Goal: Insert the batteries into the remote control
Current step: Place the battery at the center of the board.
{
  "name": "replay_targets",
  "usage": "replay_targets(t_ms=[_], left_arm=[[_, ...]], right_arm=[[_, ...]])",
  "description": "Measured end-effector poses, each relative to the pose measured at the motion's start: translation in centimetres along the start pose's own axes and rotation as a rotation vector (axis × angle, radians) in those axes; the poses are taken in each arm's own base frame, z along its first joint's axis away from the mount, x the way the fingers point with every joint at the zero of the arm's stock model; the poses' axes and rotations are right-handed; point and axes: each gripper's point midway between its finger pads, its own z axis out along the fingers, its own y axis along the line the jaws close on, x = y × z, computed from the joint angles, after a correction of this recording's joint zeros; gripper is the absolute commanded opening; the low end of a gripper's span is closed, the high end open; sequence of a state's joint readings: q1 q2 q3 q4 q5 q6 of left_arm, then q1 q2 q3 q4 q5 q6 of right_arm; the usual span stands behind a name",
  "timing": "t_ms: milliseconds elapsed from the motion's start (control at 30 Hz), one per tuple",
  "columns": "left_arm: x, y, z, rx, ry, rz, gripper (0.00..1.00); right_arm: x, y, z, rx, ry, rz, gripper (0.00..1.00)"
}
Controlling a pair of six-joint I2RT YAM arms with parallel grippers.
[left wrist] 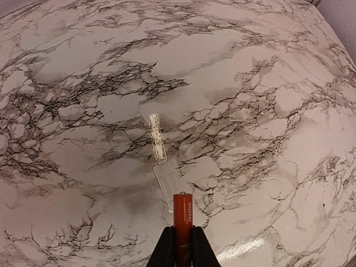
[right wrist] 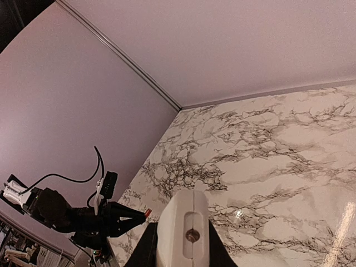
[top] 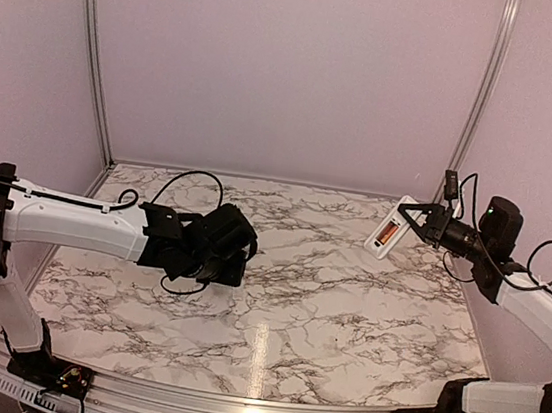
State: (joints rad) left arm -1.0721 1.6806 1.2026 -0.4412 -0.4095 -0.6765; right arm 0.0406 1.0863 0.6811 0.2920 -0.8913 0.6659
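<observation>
My left gripper (left wrist: 182, 232) is shut on an orange-red battery (left wrist: 182, 214), which stands up between the black fingers above the marble table. In the top view the left gripper (top: 240, 250) hovers left of centre and its battery is hidden. At the back right, my right gripper (top: 407, 223) is shut on the white remote control (top: 390, 231) and holds it in the air. The remote's open recess faces the camera with one orange battery (top: 385, 235) in it. The right wrist view shows the remote's end (right wrist: 186, 228) between the fingers.
A clear plastic cover (left wrist: 167, 184) lies flat on the table just beyond the held battery, with a pale strip (left wrist: 157, 137) at its far end. Purple walls and metal rails enclose the marble table (top: 344, 306). The left arm's cable loops behind it.
</observation>
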Motion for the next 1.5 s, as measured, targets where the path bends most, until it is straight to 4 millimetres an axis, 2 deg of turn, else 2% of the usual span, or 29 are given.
replay_targets(t_ms=[67, 267, 500, 733, 933, 1000, 1200, 1367, 1500], left_arm=[[0.4, 0.8, 0.3, -0.047, 0.006, -0.118, 0.00], [3.1, 2.8, 1.9, -0.165, 0.059, -0.398, 0.00], [4.6, 3.4, 2.4, -0.203, 0.093, -0.642, 0.00], [9.5, 4.2, 5.7, -0.305, 0.220, -0.716, 0.00], [9.6, 4.2, 5.8, -0.317, 0.217, -0.765, 0.00], [9.7, 4.1, 5.9, -0.322, 0.225, -0.773, 0.06], [9.9, 3.8, 6.1, -0.325, 0.243, -0.772, 0.16], [9.6, 3.3, 6.2, -0.313, 0.264, -0.769, 0.32], [9.6, 2.9, 6.1, -0.299, 0.284, -0.748, 0.40]], right_arm=[[0.0, 0.0, 0.0, -0.003, 0.000, 0.001, 0.00], [0.0, 0.0, 0.0, -0.006, -0.001, 0.008, 0.00], [0.1, 0.1, 0.0, -0.013, -0.001, 0.008, 0.00], [0.7, -0.1, -0.1, -0.014, 0.008, 0.023, 0.00], [0.8, 0.1, -0.2, -0.019, 0.007, 0.026, 0.00], [0.7, 0.2, -0.2, -0.020, 0.007, 0.026, 0.00], [0.7, 0.2, -0.2, -0.021, 0.006, 0.027, 0.00], [0.6, 0.3, -0.2, -0.023, 0.003, 0.023, 0.00], [0.5, 0.4, -0.3, -0.027, -0.001, 0.016, 0.00]])
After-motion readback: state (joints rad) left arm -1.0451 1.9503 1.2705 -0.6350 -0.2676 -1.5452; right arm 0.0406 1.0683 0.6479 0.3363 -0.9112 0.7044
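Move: The left hand holds the battery above the middle of the board; the bare spot where it will be laid is some 12 cm below, about 2 cm back and 2 cm to the left. The clear battery cover lies on the table about 4 cm ahead of this hand, 1 cm to its right and 12 cm below. From the right hand, the spot is roughly 32 cm left, 7 cm back and 27 cm down. Still pinching the battery, the left hand brings it down onto the marble and then opens its fingers part way, letting go while staying low around it. It first drifts about 3 cm left, then sinks to make some 11 cm in all, easing slightly back, while the wrist turns about 40 degrees counter-clockwise and tips the fingers to point nearly straight down. The right hand keeps its grip on the remote control, almost still. ##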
